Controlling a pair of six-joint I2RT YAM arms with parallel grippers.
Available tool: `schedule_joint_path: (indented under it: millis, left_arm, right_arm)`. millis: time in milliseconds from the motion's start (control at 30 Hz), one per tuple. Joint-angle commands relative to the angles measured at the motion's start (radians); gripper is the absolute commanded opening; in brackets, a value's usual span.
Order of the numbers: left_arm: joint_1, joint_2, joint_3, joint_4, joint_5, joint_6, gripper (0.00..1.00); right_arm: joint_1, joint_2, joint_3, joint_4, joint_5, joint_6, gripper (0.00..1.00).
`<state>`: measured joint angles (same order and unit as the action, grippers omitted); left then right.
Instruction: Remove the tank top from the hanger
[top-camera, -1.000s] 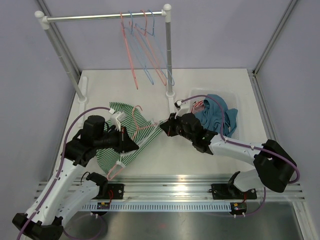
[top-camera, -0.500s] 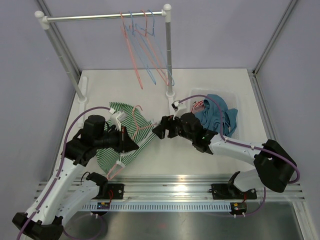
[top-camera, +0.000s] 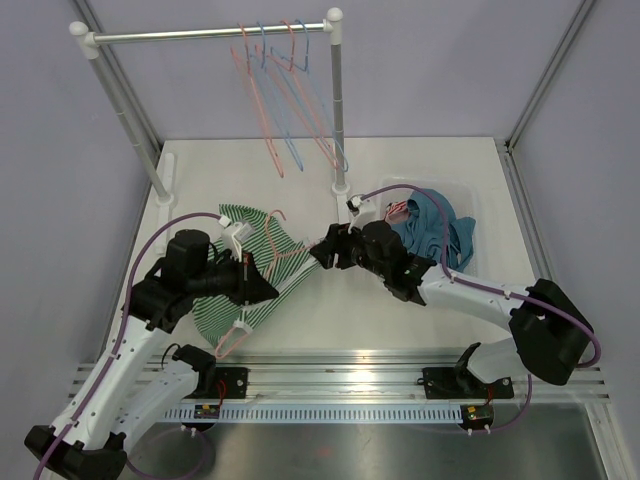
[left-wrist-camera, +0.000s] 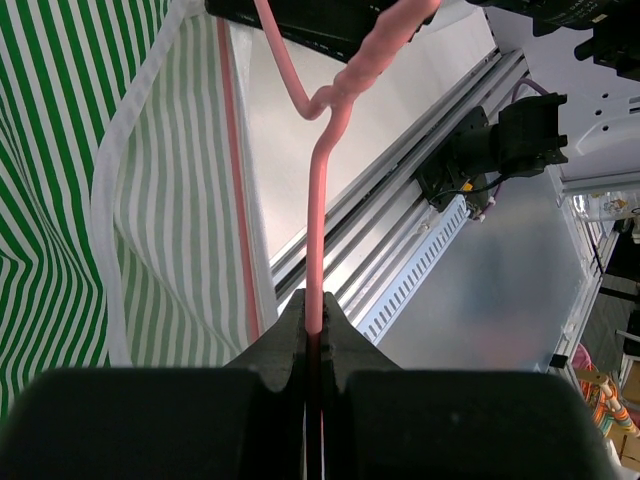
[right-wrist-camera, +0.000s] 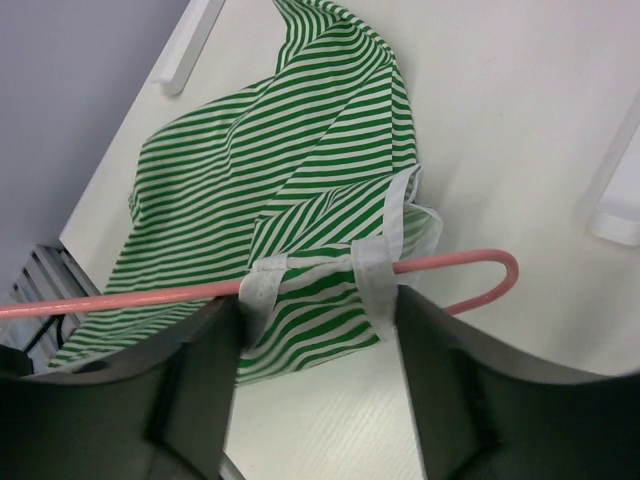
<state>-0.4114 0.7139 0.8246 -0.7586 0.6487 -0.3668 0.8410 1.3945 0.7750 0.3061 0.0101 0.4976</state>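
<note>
A green-and-white striped tank top (top-camera: 228, 300) lies on the white table, threaded on a pink hanger (top-camera: 232, 342). My left gripper (top-camera: 270, 288) is shut on the hanger's wire (left-wrist-camera: 318, 190), with the tank top (left-wrist-camera: 70, 200) to its left in the left wrist view. My right gripper (top-camera: 318, 250) is open well above the table. In the right wrist view its gripper (right-wrist-camera: 318, 330) straddles the white-edged striped strap (right-wrist-camera: 372, 270) looped over the hanger arm (right-wrist-camera: 455, 262), and its fingers (right-wrist-camera: 200, 380) hold nothing. The tank top (right-wrist-camera: 270, 160) spreads out beyond the strap.
A clothes rack (top-camera: 338, 110) stands at the back with several pink and blue hangers (top-camera: 290, 95) on its bar. A clear bin (top-camera: 472, 205) at the right holds blue clothes (top-camera: 435, 225). The metal rail (top-camera: 330, 375) runs along the near edge.
My right gripper has gone from shut to open at the hanger's end by the strap. The left gripper has kept its hold on the hanger. The hangers on the rack sway a little.
</note>
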Motion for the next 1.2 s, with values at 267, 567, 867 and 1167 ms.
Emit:
schedule_joint_path:
  millis: [267, 567, 867, 1167]
  left_arm:
    - [-0.006, -0.004, 0.048, 0.039, 0.008, -0.004, 0.00]
    - [-0.006, -0.004, 0.050, 0.042, 0.005, -0.004, 0.00]
    - [-0.006, -0.010, 0.050, 0.024, 0.002, 0.003, 0.00]
    - [-0.006, -0.056, 0.076, -0.005, 0.071, 0.028, 0.00]
  right_arm:
    - [-0.023, -0.040, 0.010, 0.016, 0.054, -0.033, 0.47]
    - [-0.043, -0.081, -0.020, 0.007, 0.050, -0.074, 0.19]
    - [-0.088, -0.089, -0.023, -0.036, 0.085, -0.076, 0.00]
    - [-0.227, -0.031, 0.067, -0.145, 0.093, -0.083, 0.00]
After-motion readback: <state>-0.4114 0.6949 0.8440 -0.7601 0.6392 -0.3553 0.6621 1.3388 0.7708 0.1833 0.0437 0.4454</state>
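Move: The tank top's near shoulder strap, still threaded on the pink hanger, lies between the open right fingers, roughly 1 cm ahead of the hand point. That side's hanger tip is about 5 cm ahead and 5 cm right of the hand; the hook's curve is some 9 cm ahead and 8 cm left. The white bin's middle stands about 25 cm right, 4 cm ahead, 12 cm lower. From the left hand, the strap is about 7 cm ahead, 9 cm right. Shut the right fingers on the shoulder strap, pinching it together while rising about 1 cm, then draw it right and forward along the hanger arm towards the tip, some 8 cm in all, faster and sinking slightly late on, with the wrist turning about 10 degrees clockwise. Keep the left gripper clamped on the hanger's other arm, holding it nearly still. ##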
